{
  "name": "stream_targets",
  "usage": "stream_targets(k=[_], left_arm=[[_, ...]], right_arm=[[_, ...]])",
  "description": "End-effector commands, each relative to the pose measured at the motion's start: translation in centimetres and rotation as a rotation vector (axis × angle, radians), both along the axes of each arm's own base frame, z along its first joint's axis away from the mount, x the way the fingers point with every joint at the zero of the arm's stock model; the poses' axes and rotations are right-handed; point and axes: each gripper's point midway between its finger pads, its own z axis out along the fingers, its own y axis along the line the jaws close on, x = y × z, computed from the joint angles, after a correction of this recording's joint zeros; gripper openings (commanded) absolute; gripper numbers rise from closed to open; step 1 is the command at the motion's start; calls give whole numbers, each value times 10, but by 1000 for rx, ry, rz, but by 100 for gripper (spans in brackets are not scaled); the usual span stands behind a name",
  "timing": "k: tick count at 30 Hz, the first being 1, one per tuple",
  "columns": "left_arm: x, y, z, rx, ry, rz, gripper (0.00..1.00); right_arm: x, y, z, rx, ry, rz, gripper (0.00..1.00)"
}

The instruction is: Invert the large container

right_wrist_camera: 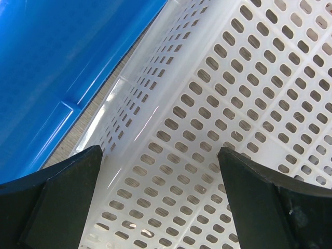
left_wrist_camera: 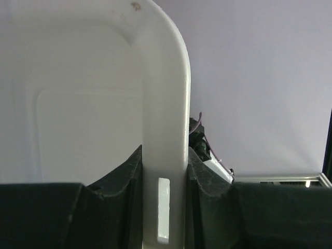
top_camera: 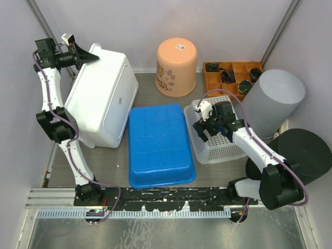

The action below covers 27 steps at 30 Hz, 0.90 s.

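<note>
The large container point(top_camera: 104, 98) is a white plastic tub at the left of the table. It stands tilted, with its base facing up and to the right and its near edge on the table. My left gripper point(top_camera: 91, 56) is at the tub's far upper corner, shut on its rim. In the left wrist view that rim point(left_wrist_camera: 165, 104) runs straight up between my two black fingers point(left_wrist_camera: 122, 181), which press on both sides of it, and the left gripper point(left_wrist_camera: 165, 174) holds it there. My right gripper point(top_camera: 207, 122) hovers open over a white perforated basket point(top_camera: 215, 142), apart from the tub.
An upturned blue bin point(top_camera: 160, 145) lies just right of the tub. Behind are an upturned orange bucket point(top_camera: 176, 66) and an orange compartment tray point(top_camera: 233, 75). A grey cylinder point(top_camera: 272, 101) and a black one point(top_camera: 303, 155) stand at the right. The basket fills most of the right wrist view.
</note>
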Motion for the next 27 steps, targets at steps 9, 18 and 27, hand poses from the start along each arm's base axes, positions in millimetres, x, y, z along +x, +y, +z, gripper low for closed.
stream_targets(k=[9,18,27], left_arm=[[46,123,-183,-276,439,159,9],[64,162,-212,-205,298,304,77],[10,141,-288,644,440,270,98]], right_arm=[[-35,-61,-80,-247,259,-119,100],[-36,-62,-86,-257,279,-123,100],[-36,-60,-85,-249,283,-111,100]])
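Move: At the container's raised far-left rim, the left fingers already hold the wall edge; the large white container stands on its side, its middle about 11 cm back, 5 cm right and 20 cm below. The bare tabletop by the left wall is some 7 cm ahead, 14 cm left and 36 cm down. The blue basin lies about 26 cm back, 23 cm right; the orange bucket 14 cm ahead, 31 cm right. From the right hand, the white container is some 41 cm left, 9 cm ahead. Swinging the held rim about 15 cm left and as far down, a little forward too, the left hand tips the large container over towards the left wall. There the fingers open wide and let go of the rim, and the empty hand sinks roughly 10 cm more beside the container, ending turned some 25 degrees counter-clockwise. ##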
